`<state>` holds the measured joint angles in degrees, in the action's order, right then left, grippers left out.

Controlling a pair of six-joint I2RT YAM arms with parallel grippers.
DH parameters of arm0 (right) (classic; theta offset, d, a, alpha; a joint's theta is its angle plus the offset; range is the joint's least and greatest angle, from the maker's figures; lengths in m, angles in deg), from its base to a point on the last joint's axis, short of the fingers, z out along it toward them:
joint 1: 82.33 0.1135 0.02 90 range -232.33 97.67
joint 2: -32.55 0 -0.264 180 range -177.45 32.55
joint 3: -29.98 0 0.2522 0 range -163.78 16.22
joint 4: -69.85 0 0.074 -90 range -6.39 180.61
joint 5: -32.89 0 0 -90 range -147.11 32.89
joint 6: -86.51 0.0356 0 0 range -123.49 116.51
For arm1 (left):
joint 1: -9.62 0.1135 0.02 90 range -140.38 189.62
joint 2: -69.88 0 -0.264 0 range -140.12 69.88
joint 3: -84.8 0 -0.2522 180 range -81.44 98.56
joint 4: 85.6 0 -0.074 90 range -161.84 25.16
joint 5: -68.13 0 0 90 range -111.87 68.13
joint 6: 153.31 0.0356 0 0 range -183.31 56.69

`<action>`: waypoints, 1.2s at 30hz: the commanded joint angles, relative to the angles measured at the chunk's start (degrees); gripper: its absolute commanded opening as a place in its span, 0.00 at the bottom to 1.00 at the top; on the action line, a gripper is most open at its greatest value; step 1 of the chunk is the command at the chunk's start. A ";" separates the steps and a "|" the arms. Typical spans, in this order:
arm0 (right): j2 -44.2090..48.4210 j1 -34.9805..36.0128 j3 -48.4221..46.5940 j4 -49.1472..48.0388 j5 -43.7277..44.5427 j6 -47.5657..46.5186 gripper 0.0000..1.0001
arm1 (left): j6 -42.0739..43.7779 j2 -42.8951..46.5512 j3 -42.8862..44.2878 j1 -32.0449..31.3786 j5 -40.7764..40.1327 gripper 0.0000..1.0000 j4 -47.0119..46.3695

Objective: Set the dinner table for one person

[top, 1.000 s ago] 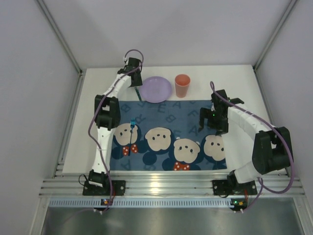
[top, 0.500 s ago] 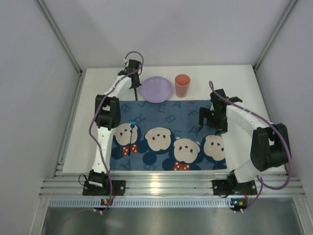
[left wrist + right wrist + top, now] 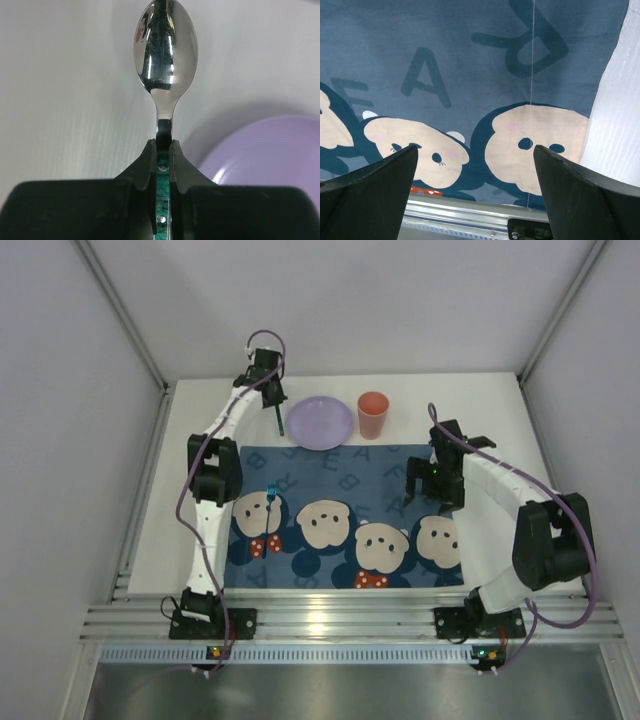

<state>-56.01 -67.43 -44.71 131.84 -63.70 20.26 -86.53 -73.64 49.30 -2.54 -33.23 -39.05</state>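
My left gripper (image 3: 273, 406) is shut on a spoon (image 3: 280, 423) with a green handle, held over the white dinner table (image 3: 480, 410) at the back left, just left of the purple plate (image 3: 320, 422). In the left wrist view the left gripper (image 3: 163, 150) clamps the green handle, the shiny spoon (image 3: 165, 50) bowl sticks out ahead, and the plate (image 3: 270, 150) lies at the lower right. An orange cup (image 3: 373, 415) stands right of the plate. My right gripper (image 3: 428, 483) is open and empty above the right part of the mat; its wrist view shows the same gripper (image 3: 475, 150) empty.
A dark-blue cartoon mat (image 3: 345, 515) covers the table's middle; it also shows in the right wrist view (image 3: 470, 65). A small utensil with a teal end (image 3: 272, 493) lies on its left part. The ribbed aluminium rail (image 3: 330, 620) runs along the near edge. Frame posts stand at the back corners.
My left gripper has carried the spoon a little further back and left, away from the plate's near-left edge. The right arm has barely shifted.
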 commanded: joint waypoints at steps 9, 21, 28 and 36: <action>6.90 0.57 -6.48 -0.68 -1.76 0.95 1.00 | -5.17 20.38 -2.30 -0.84 6.52 0.00 -4.41; 13.58 2.24 -4.91 -2.08 -6.94 1.82 1.00 | -11.92 39.63 -29.46 -14.81 4.67 0.00 -5.45; 21.57 3.56 0.28 -4.37 -9.58 3.41 1.00 | -20.72 40.17 -32.83 -24.04 7.93 0.00 -6.60; 27.91 3.56 6.34 -7.53 -12.65 4.99 1.00 | -25.02 40.34 -32.30 -30.37 7.66 0.00 -6.08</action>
<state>-29.82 -64.70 -39.95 127.62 -74.32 24.10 -108.17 -36.62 15.99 -31.81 -25.29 -41.98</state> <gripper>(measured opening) 0.996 0.081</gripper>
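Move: The left hand already holds the spoon, about 5 cm above the table. The bare patch of placemat it heads for lies some 26 cm back and 26 cm to its right. The plate's middle is about 6 cm back and 13 cm right, the cup 7 cm back and 30 cm right, and the fork 40 cm straight back. From the right hand that patch is roughly 10 cm ahead, 16 cm left and 5 cm below. Keeping its pinch on the spoon's handle, the left hand lifts steeply about 20 cm, then swings back and right some 24 cm each way, past the plate towards the bare placemat, sinking about 6 cm and turning roughly 20 degrees clockwise. The empty right hand rises about 11 cm, drifting 4 cm left and tilting, fingers still wide open. ##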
